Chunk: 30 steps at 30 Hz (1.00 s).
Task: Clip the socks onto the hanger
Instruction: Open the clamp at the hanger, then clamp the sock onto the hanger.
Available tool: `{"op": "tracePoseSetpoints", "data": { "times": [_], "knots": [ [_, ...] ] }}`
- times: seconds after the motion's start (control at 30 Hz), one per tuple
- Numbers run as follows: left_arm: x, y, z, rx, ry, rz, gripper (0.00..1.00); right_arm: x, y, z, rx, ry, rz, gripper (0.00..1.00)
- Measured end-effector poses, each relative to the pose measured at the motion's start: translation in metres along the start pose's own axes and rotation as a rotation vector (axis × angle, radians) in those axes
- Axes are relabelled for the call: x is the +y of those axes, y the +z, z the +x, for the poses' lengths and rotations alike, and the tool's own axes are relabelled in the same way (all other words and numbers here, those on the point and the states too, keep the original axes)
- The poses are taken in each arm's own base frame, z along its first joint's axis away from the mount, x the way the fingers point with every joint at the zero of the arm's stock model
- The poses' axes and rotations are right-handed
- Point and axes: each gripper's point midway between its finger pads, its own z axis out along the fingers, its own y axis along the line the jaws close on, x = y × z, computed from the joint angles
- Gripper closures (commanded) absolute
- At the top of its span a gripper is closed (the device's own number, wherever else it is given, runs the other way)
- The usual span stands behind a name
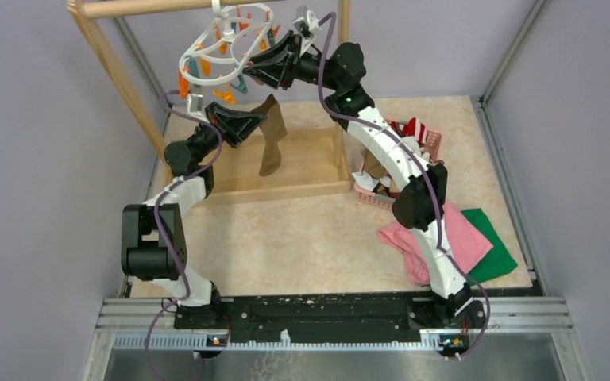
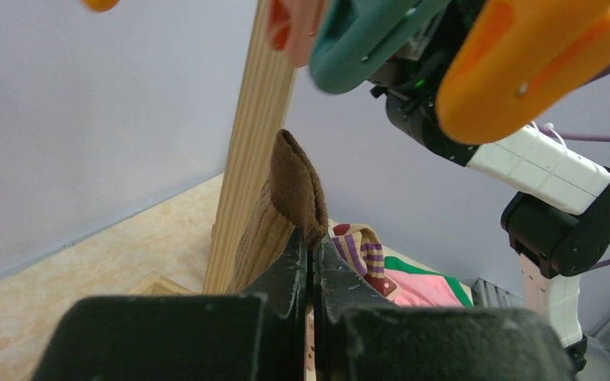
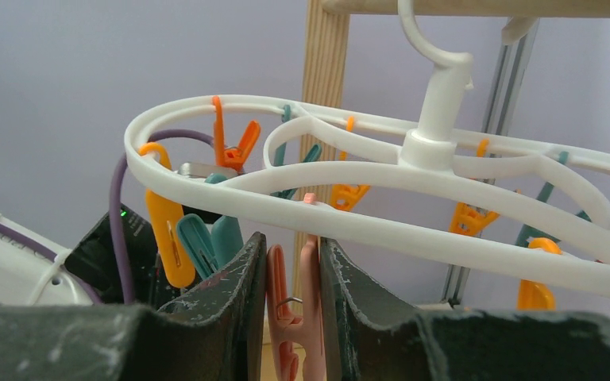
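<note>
The white hanger [image 1: 226, 36] hangs by its hook from the wooden rack's top bar, orange and teal clips dangling from its ring [image 3: 365, 214]. My left gripper [image 1: 260, 121] sits just below it, shut on the top edge of a brown sock [image 1: 270, 139] that hangs down. In the left wrist view the sock's cuff [image 2: 298, 186] stands up from the closed jaws [image 2: 311, 242], under a teal clip [image 2: 357, 40] and an orange clip [image 2: 524, 63]. My right gripper [image 3: 290, 266] is shut on a pink clip [image 3: 314, 317] under the ring, pressing its two handles.
The wooden rack frame [image 1: 115, 75] stands at the back left, its post [image 2: 254, 159] close beside the sock. A pink basket [image 1: 433, 143] with more socks, one striped [image 2: 361, 254], sits at the right. A pink cloth [image 1: 465, 238] and a green cloth [image 1: 496, 250] lie near the right arm.
</note>
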Motion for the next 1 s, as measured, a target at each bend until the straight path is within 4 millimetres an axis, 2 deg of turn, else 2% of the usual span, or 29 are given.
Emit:
{"op": "tracePoseSetpoints", "data": {
  "times": [0.13,0.3,0.5,0.73,0.87,1.0],
  "knots": [
    [-0.016,0.001,-0.006,-0.017,0.065,0.017,1.0,0.001,0.0,0.0,-0.002,0.018,-0.002,0.9],
    [-0.03,0.004,-0.003,-0.038,0.131,0.031,1.0,0.003,0.0,-0.001,-0.002,0.035,-0.005,0.9],
    [-0.027,0.006,0.003,-0.05,0.154,0.016,1.0,0.005,0.0,-0.003,-0.002,0.049,-0.01,0.9],
    [-0.018,-0.009,0.029,-0.05,0.187,-0.059,1.0,0.007,0.0,-0.006,-0.002,0.047,-0.013,0.9],
    [-0.036,-0.009,0.03,-0.077,0.311,-0.054,1.0,0.006,0.0,-0.004,0.004,0.052,-0.007,0.9],
    [-0.074,-0.001,0.021,-0.149,0.54,-0.025,1.0,0.004,-0.001,-0.002,0.012,0.051,0.002,0.9]
  ]
}}
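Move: The left hand, pinching the brown sock by its top, has the pink clamp about 3 cm ahead and 9 cm above, neither left nor right. Just back and left of that clamp a teal clamp hangs level with the hand, 3 cm left, 8 cm up; an orange clamp is 2 cm back, 7 cm left, 8 cm up. The right hand already holds the pink clamp at its fingertips. Sock still pinched, left hand backs about 7 cm from the pink clamp, tipping up; right keeps clamp gripped. ##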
